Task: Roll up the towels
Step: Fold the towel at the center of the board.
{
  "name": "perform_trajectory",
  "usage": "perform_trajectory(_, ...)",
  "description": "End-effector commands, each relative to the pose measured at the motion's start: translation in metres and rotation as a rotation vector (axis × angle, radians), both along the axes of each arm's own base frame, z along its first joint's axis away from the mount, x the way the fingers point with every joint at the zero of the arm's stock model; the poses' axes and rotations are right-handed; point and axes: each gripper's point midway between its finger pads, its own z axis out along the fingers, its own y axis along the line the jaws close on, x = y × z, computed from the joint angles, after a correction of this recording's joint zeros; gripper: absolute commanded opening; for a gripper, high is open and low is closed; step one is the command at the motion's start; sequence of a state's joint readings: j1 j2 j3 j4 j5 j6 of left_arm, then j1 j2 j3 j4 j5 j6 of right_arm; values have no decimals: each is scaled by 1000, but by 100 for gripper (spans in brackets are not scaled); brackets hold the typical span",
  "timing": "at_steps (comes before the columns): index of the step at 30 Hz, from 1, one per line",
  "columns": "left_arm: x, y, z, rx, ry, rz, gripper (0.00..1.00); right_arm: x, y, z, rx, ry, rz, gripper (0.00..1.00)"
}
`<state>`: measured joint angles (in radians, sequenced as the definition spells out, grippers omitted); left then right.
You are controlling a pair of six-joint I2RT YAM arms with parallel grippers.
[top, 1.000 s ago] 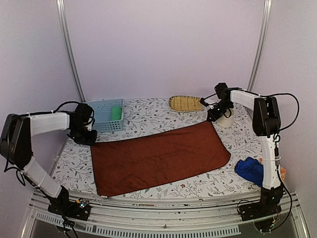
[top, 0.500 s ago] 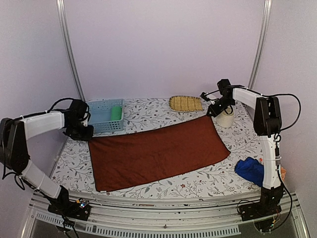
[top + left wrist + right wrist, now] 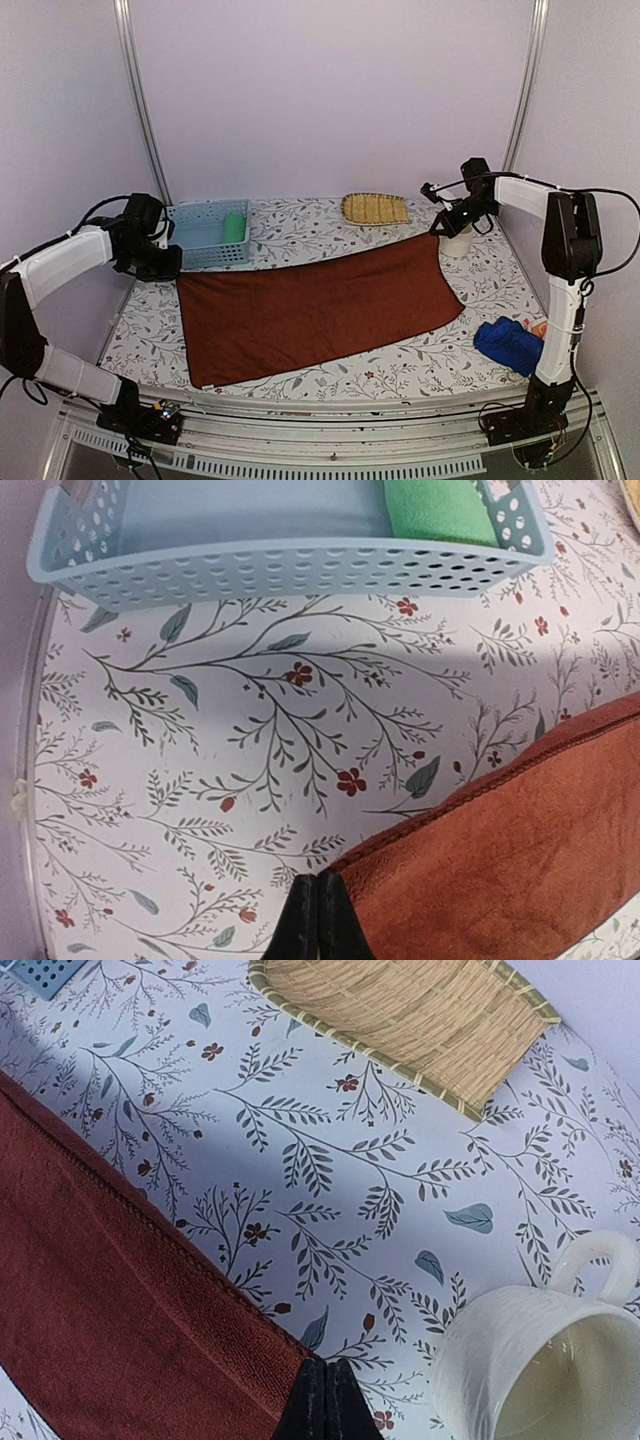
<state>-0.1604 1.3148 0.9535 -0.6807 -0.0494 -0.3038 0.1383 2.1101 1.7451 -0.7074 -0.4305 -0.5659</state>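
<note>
The dark reddish-brown towel (image 3: pixel 320 310) lies spread across the table with its far edge held up. My left gripper (image 3: pixel 170 272) is shut on its far left corner, seen up close in the left wrist view (image 3: pixel 318 920) with the towel (image 3: pixel 520 850) beside it. My right gripper (image 3: pixel 441 229) is shut on its far right corner, also in the right wrist view (image 3: pixel 325 1400) with the towel (image 3: pixel 110 1310). A green towel (image 3: pixel 234 228) sits rolled in the basket. The blue towel (image 3: pixel 505 343) lies bunched at the near right, with a sliver of the orange towel (image 3: pixel 541 328) behind it.
The pale blue perforated basket (image 3: pixel 200 245) stands at the far left, just beyond my left gripper (image 3: pixel 290 570). The yellow straw tray (image 3: pixel 375 208) lies at the back centre (image 3: pixel 420 1010). A white mug (image 3: pixel 458 240) stands right beside my right gripper (image 3: pixel 530 1360).
Both grippers have moved mostly up with the towel's far corners. The towel's far edge has risen with them.
</note>
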Motion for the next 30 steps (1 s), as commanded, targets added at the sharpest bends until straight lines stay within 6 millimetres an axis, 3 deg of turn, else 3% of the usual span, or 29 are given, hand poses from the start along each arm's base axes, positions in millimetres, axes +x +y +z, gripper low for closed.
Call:
perform_trajectory(1, -17, -14, 3, -121, 55, 13, 0, -15, -5, 28, 35, -66, 32, 3)
perform_trajectory(13, -76, -8, -1, -156, 175, 92, 0, -57, -24, 32, 105, -52, 37, 3)
perform_trajectory(20, -93, -16, -8, -206, 211, 72, 0, -98, -19, 18, 119, -49, 129, 3)
perform_trajectory(30, -126, -14, -29, -195, 336, 69, 0, -135, -25, -10, 48, -27, 205, 3)
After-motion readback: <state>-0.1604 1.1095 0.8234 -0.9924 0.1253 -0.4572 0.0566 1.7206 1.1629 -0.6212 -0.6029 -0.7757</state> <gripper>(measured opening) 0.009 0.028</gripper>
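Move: Both hands still pinch the brown towel's far corners, lifted some 10 cm. The towel's near left corner, the left hand's goal, lies about 19 cm back of that hand and 4 cm to its right, the basket 20 cm ahead of it. From the right hand the near right corner is some 18 cm back and 6 cm right, the mug 7 cm right and 1 cm ahead, the blue towel 28 cm back and 14 cm right. Both arms draw the pinched far edge back over the towel towards its near edge, the left about 10 cm and sinking a little at the end, the right some 12 cm, rising slightly before it sinks and leaving the mug behind. The fingers stay shut on their corners, while the left hand tips nearer to straight down by about 15 degrees and the right turns roughly 10 degrees counter-clockwise. ##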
